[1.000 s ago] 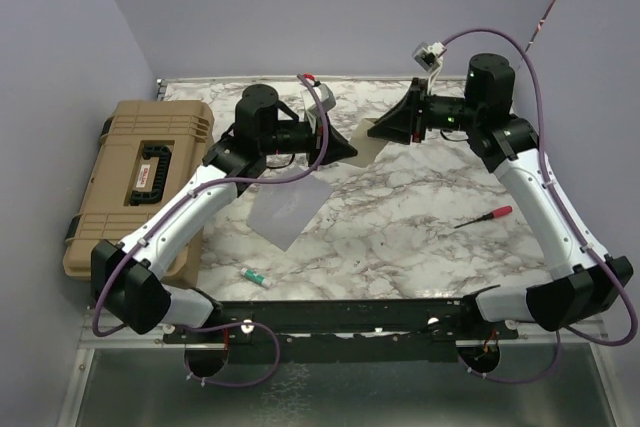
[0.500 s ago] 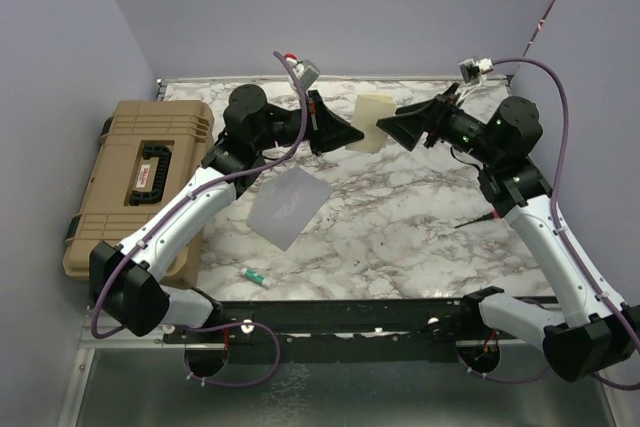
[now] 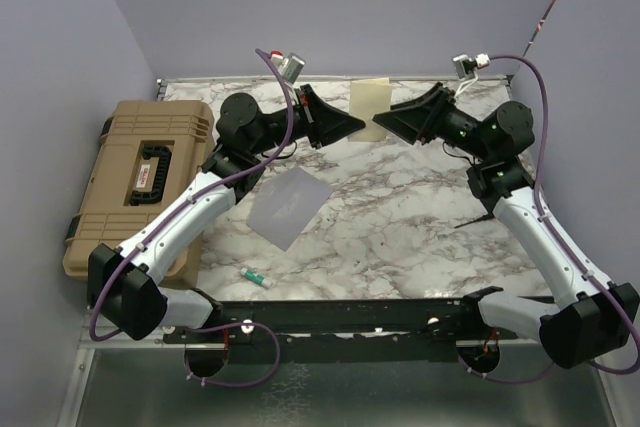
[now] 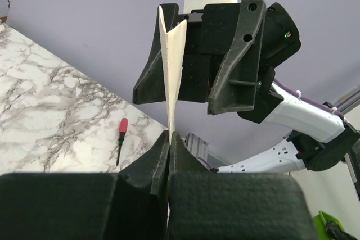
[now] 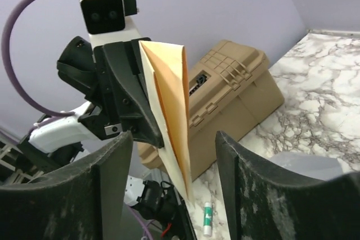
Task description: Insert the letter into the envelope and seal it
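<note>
The letter (image 3: 367, 100), a peach-tan sheet folded into a narrow V, is held up in the air near the back wall. My left gripper (image 3: 358, 129) is shut on its left edge; in the left wrist view the letter (image 4: 173, 77) rises edge-on out of the closed jaws (image 4: 169, 136). My right gripper (image 3: 379, 126) faces it from the right, open. In the right wrist view the letter (image 5: 171, 122) hangs between the spread fingers (image 5: 112, 178), which do not press it. The grey envelope (image 3: 288, 204) lies flat on the marble table, below and left of both grippers.
A big tan hard case (image 3: 140, 182) stands along the left side of the table. A small glue stick (image 3: 254, 275) lies near the front edge. A red-handled screwdriver (image 3: 482, 217) lies on the right, under the right arm. Purple walls enclose the table (image 3: 400, 227).
Both wrists have tilted up and carried the letter higher, toward the back wall. The right gripper, earlier closed near the sheet, has opened; the left has kept its hold.
</note>
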`<move>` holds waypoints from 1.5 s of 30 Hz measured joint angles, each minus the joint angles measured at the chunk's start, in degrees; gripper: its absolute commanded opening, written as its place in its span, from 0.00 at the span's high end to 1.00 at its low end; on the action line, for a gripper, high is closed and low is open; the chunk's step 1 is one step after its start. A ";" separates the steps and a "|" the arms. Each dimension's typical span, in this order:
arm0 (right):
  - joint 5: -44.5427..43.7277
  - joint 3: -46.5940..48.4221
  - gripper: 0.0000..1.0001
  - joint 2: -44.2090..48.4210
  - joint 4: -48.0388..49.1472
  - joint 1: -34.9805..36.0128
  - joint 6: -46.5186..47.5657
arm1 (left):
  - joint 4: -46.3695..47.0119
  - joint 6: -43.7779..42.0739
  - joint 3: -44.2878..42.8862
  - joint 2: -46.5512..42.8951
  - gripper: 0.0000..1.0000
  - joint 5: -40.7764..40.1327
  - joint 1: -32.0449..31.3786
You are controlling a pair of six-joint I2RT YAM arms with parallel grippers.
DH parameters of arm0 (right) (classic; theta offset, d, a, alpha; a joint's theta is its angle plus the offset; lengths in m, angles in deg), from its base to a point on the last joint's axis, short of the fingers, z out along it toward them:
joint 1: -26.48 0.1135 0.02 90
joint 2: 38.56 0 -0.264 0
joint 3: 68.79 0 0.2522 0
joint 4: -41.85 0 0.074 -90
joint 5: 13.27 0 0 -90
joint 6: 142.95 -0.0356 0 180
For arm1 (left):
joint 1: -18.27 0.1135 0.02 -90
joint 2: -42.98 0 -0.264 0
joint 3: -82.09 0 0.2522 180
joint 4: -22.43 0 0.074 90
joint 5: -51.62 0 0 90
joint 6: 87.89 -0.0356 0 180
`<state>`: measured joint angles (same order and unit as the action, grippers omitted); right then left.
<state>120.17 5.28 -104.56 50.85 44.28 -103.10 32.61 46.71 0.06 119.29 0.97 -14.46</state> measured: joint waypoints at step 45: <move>-18.82 5.40 1.00 -37.16 -21.99 6.93 11.10 | -51.17 8.83 32.50 -3.23 0.10 -60.48 -0.24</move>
<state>101.36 10.68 -141.72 28.86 51.21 -92.00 -18.56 55.54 32.56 116.06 -59.51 -14.70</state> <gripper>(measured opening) 0.005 0.888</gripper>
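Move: Between the right hand's parted fingers stands the folded letter, its middle about 2 cm ahead, 1 cm left and 2 cm above; the left hand still pinches it. From the left hand the envelope lies some 15 cm left, 4 cm ahead and 42 cm down, the glue stick about 22 cm left and 13 cm back, the tan case roughly 41 cm left and 5 cm ahead. From the right hand the envelope is some 18 cm left, 2 cm ahead, 42 cm below. Closing on the folded letter, the right fingers take it over while the left hand holds still, then opens wide and lets go. The left swings down nearly 40 cm and 20 cm left, wrist turning to point down, to the envelope's near-left short edge. The right keeps its pinch, lowering the letter some 30 cm and forward 10 cm towards the envelope while tipping fingers down. ##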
